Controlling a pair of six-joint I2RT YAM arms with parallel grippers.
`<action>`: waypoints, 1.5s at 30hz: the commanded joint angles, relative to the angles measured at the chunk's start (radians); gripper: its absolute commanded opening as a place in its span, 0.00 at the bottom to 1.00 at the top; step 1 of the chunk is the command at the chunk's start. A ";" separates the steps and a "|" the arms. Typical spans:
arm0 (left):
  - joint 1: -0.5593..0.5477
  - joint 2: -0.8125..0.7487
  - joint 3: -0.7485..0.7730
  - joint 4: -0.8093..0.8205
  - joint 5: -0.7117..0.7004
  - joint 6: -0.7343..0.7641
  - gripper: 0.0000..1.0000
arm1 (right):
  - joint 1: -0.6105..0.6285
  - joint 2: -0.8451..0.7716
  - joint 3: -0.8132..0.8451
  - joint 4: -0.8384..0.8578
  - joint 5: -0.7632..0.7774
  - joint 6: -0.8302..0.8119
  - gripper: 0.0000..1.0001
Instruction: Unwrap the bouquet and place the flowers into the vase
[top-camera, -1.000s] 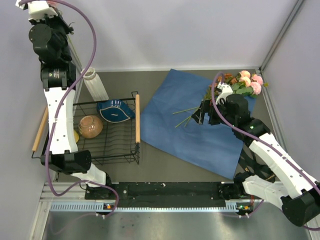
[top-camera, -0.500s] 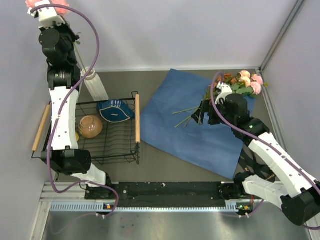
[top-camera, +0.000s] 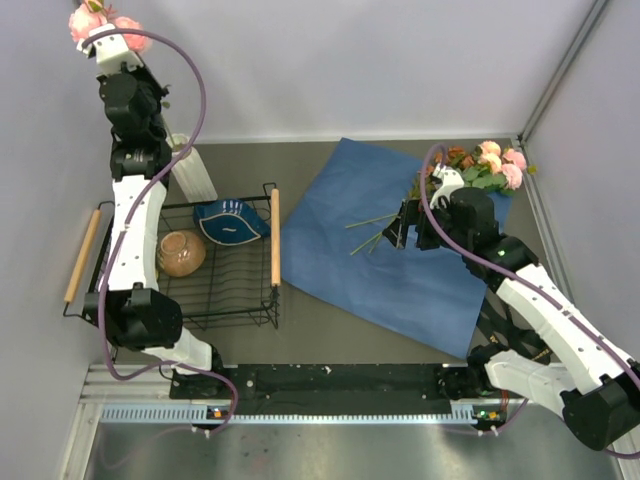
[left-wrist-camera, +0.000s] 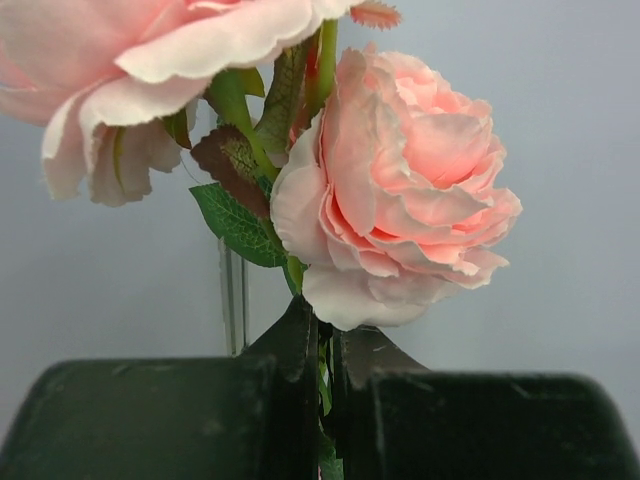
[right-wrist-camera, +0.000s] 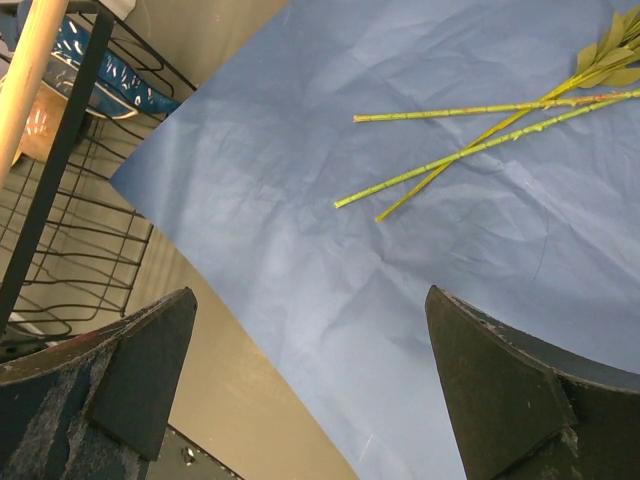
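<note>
My left gripper (top-camera: 103, 42) is raised high at the far left, above and behind the vase (top-camera: 191, 170), a slim white ribbed cylinder standing beside the rack. It is shut on a green stem (left-wrist-camera: 327, 385) of pink flowers (left-wrist-camera: 400, 200), and the blooms (top-camera: 92, 20) sit above the jaws. The blue paper (top-camera: 380, 255) of the bouquet lies spread flat on the table. More pink and orange flowers (top-camera: 490, 165) lie on its far right corner, their bare stems (top-camera: 372, 230) pointing left. My right gripper (top-camera: 403, 228) hovers open over the paper (right-wrist-camera: 400, 330), near those stems (right-wrist-camera: 470, 145), holding nothing.
A black wire rack (top-camera: 215, 295) with wooden handles (top-camera: 275, 235) stands left of the paper. It holds a blue patterned dish (top-camera: 230, 222) and a brown bowl (top-camera: 182, 253). Grey walls close in the back and both sides.
My left arm has lowered its wrist with the pink flowers, bringing the blooms into the top view. The right arm has not moved.
</note>
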 joint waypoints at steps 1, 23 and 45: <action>0.006 -0.053 -0.064 0.110 -0.047 -0.016 0.00 | -0.009 -0.018 0.005 0.024 0.005 -0.009 0.99; 0.003 -0.039 -0.233 0.191 -0.061 -0.022 0.00 | -0.010 -0.035 -0.018 0.023 -0.003 -0.006 0.99; -0.015 -0.131 -0.526 0.467 -0.116 -0.023 0.00 | -0.010 -0.024 -0.024 0.021 -0.021 -0.006 0.99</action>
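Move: The left hand already grips the pink roses high above the vase, their stem hanging towards the vase mouth. The vase's middle is roughly 38 cm below the hand, about 5 cm back and 6 cm right. The blue pouch lies some 14 cm back and 16 cm right, the glass jar about 22 cm back and 5 cm right, both around 44 cm down. From the idle right hand the vase is about 43 cm left, 15 cm ahead and 10 cm lower. Downward, quickly at first and then slowing to a stop, the left hand lowers the pink roses about 10 cm towards the vase, guiding the stem down into its mouth. It eases forward a centimetre or two, then back again, the fingers tipping down some 5 degrees and mostly levelling back; they stay shut on the stem. ##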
